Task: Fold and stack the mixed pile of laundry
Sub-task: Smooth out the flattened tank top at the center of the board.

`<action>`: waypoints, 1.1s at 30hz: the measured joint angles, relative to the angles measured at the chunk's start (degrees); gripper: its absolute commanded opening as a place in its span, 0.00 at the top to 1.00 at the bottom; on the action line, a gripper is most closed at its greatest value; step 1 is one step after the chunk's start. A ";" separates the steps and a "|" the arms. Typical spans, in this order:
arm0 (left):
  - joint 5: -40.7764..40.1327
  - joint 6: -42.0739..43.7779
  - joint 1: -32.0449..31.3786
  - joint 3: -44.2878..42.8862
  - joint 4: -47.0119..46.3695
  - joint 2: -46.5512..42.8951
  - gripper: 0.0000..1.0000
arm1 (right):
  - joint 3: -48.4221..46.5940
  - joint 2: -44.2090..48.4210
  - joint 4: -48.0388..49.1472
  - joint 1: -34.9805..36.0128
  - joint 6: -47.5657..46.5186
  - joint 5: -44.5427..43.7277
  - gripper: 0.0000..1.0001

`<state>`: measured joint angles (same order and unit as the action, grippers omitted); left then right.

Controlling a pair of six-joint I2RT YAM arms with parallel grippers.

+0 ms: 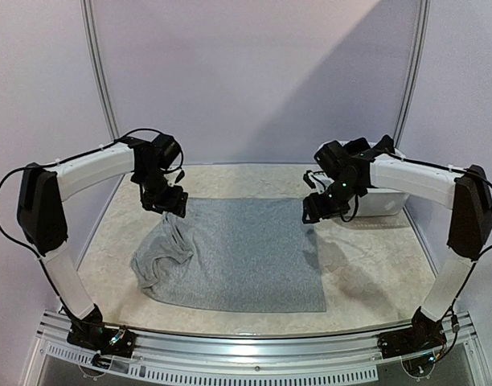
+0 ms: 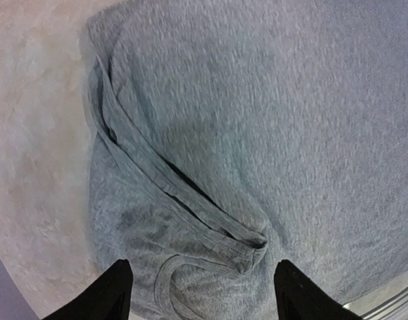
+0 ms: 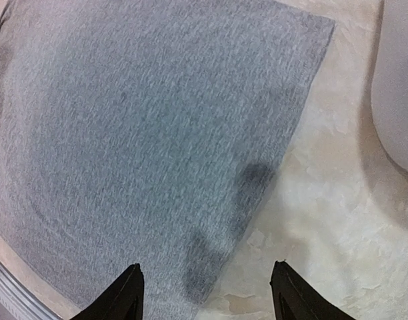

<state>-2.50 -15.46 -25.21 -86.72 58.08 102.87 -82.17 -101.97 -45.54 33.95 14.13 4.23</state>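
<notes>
Of the mixed laundry pile, one light grey sleeveless top (image 1: 238,253) lies spread on the table, its left side bunched into folds with hems showing (image 2: 211,220). My left gripper (image 1: 172,205) hovers over the top's far left corner, open (image 2: 204,293), with nothing between its fingers. Over the top's far right corner my right gripper (image 1: 317,211) hangs open (image 3: 207,290), straddling the cloth's edge (image 3: 144,133) and bare table. Dark shadows of the fingers fall on the cloth below it.
A white plastic basket (image 1: 383,199) stands at the back right, just behind the right gripper, and its wall (image 3: 397,87) shows in the right wrist view. The beige mottled table (image 1: 366,273) has a metal rail along its near edge.
</notes>
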 measured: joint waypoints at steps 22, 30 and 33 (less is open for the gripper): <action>-1.01 3.58 -10.71 11.65 -1.64 3.54 0.52 | 15.93 14.88 2.97 -0.59 7.93 0.70 0.37; -2.75 3.72 -11.04 13.09 -3.45 5.60 0.57 | 16.22 16.24 2.93 -0.59 8.09 0.57 0.38; -2.99 3.72 -11.08 13.77 -4.52 6.36 0.60 | 16.61 16.39 2.69 -0.59 8.26 0.57 0.38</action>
<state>-5.50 -11.75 -36.29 -72.95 53.56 109.23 -65.56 -85.58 -42.85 33.36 22.39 4.80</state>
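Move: The corner of the turned-over fold on the tank top lies about 8 cm back from the left hand, 3 cm to its right and some 12 cm below. At table height, the tank top's middle is about 17 cm right of this hand and 8 cm back, and its left edge about 10 cm left and 9 cm back. From the right hand, that fold corner is roughly 30 cm left, 5 cm back and 12 cm below. Down and back goes the left hand, about 10 cm lower and 8 cm nearer the base, drifting slightly right and turning clockwise, onto the fold's corner; its fingers narrow from wide to under half open and end straddling the corner, not shut on it. The right hand eases back and right off the tank top's right edge, still open, and stays high. ##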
